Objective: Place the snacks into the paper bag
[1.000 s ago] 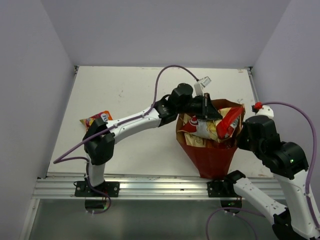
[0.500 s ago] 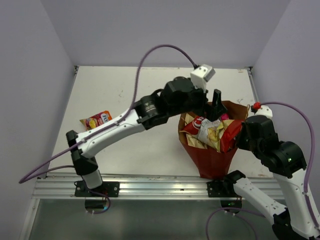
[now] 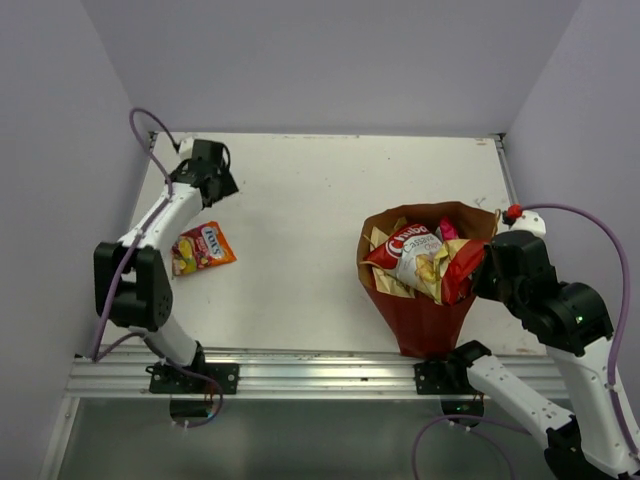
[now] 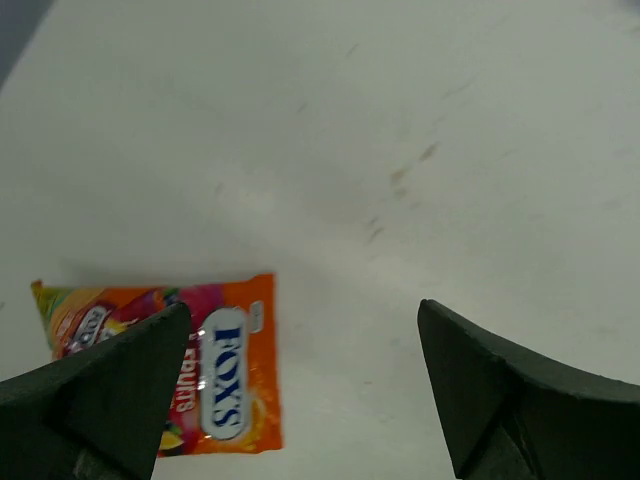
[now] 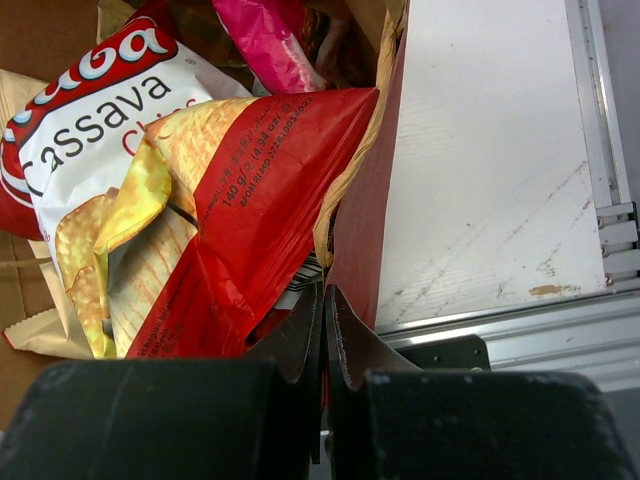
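Note:
The reddish-brown paper bag (image 3: 425, 310) stands open at the front right, with several snacks in it. A red-and-white cassava packet (image 3: 410, 250) lies on top, and a magenta one (image 3: 447, 230) shows behind it. My right gripper (image 5: 323, 298) is shut on the paper bag's right wall, beside a red packet (image 5: 250, 200) and the cassava packet (image 5: 90, 130). A small red-yellow "FOX'S" packet (image 3: 203, 247) lies flat on the table at the left. My left gripper (image 3: 212, 180) hovers just behind it. In the left wrist view the left gripper (image 4: 305, 320) is open and empty, with the "FOX'S" packet (image 4: 215, 375) under its left finger.
The white table (image 3: 300, 220) is walled at the back and on both sides. An aluminium rail (image 3: 300, 375) runs along the near edge and carries both arm bases. The right arm's purple cable (image 3: 590, 215) loops over the right edge.
My left gripper opened above the bag and let a packet go into it. The left arm then swung far left, over the small packet. The right arm has not moved.

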You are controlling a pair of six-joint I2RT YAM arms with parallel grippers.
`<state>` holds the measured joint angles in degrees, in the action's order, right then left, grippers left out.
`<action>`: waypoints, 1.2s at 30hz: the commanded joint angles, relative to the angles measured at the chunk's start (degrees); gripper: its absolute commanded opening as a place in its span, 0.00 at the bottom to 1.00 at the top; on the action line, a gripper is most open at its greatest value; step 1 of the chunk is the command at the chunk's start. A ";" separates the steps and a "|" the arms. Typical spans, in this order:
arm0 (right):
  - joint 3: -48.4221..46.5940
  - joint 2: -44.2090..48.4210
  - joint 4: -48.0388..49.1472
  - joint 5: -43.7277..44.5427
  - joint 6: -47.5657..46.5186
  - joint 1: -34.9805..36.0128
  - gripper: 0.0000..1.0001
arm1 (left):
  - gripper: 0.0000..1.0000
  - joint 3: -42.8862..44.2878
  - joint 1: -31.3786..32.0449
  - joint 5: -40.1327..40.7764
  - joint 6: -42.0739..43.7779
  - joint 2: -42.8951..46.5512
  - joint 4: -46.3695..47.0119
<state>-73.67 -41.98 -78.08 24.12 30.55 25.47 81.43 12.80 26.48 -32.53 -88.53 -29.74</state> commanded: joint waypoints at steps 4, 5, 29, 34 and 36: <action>-0.86 -0.47 -9.37 0.14 0.04 0.10 0.00 | 1.00 -8.04 -8.92 -1.26 -4.64 -4.89 -8.67; -0.86 -0.47 -9.37 0.05 0.04 0.10 0.00 | 1.00 -8.65 -9.10 -0.99 -4.38 -5.59 -8.50; 0.28 -1.53 -7.08 -1.70 0.57 0.10 0.00 | 0.00 -14.67 -13.51 -13.18 -1.39 -3.50 -5.15; -0.60 -2.06 -6.91 -1.53 0.31 0.10 0.00 | 0.00 0.81 -1.57 -17.50 -1.74 1.78 -7.79; -0.86 -2.23 -6.91 -1.27 0.30 0.10 0.00 | 0.00 8.28 3.87 -22.16 -2.96 1.35 -7.88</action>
<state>-73.69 -43.13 -78.15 24.29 30.59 25.47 78.30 8.88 13.39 -33.91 -92.40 -39.42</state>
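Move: Back towards the base from the open left hand by about 10 cm, some 9 cm to its left and 21 cm below lies the Fox's candy packet, flat and alone on the table. The open paper bag stands far off, roughly 46 cm to the left hand's right and 26 cm back, its middle some 8 cm lower. From the right hand the packet is about 17 cm ahead, 63 cm left and 24 cm below. Dropping about 20 cm while drawing back and left some 10 cm each, the left hand tips its fingers about 35 degrees further down onto the Fox's packet and shuts them, pinching it around its middle. It then lifts roughly 12 cm, swinging right and forward as the fingers tip partly back up and turn clockwise. The right hand keeps still, shut at the paper bag's right rim. ##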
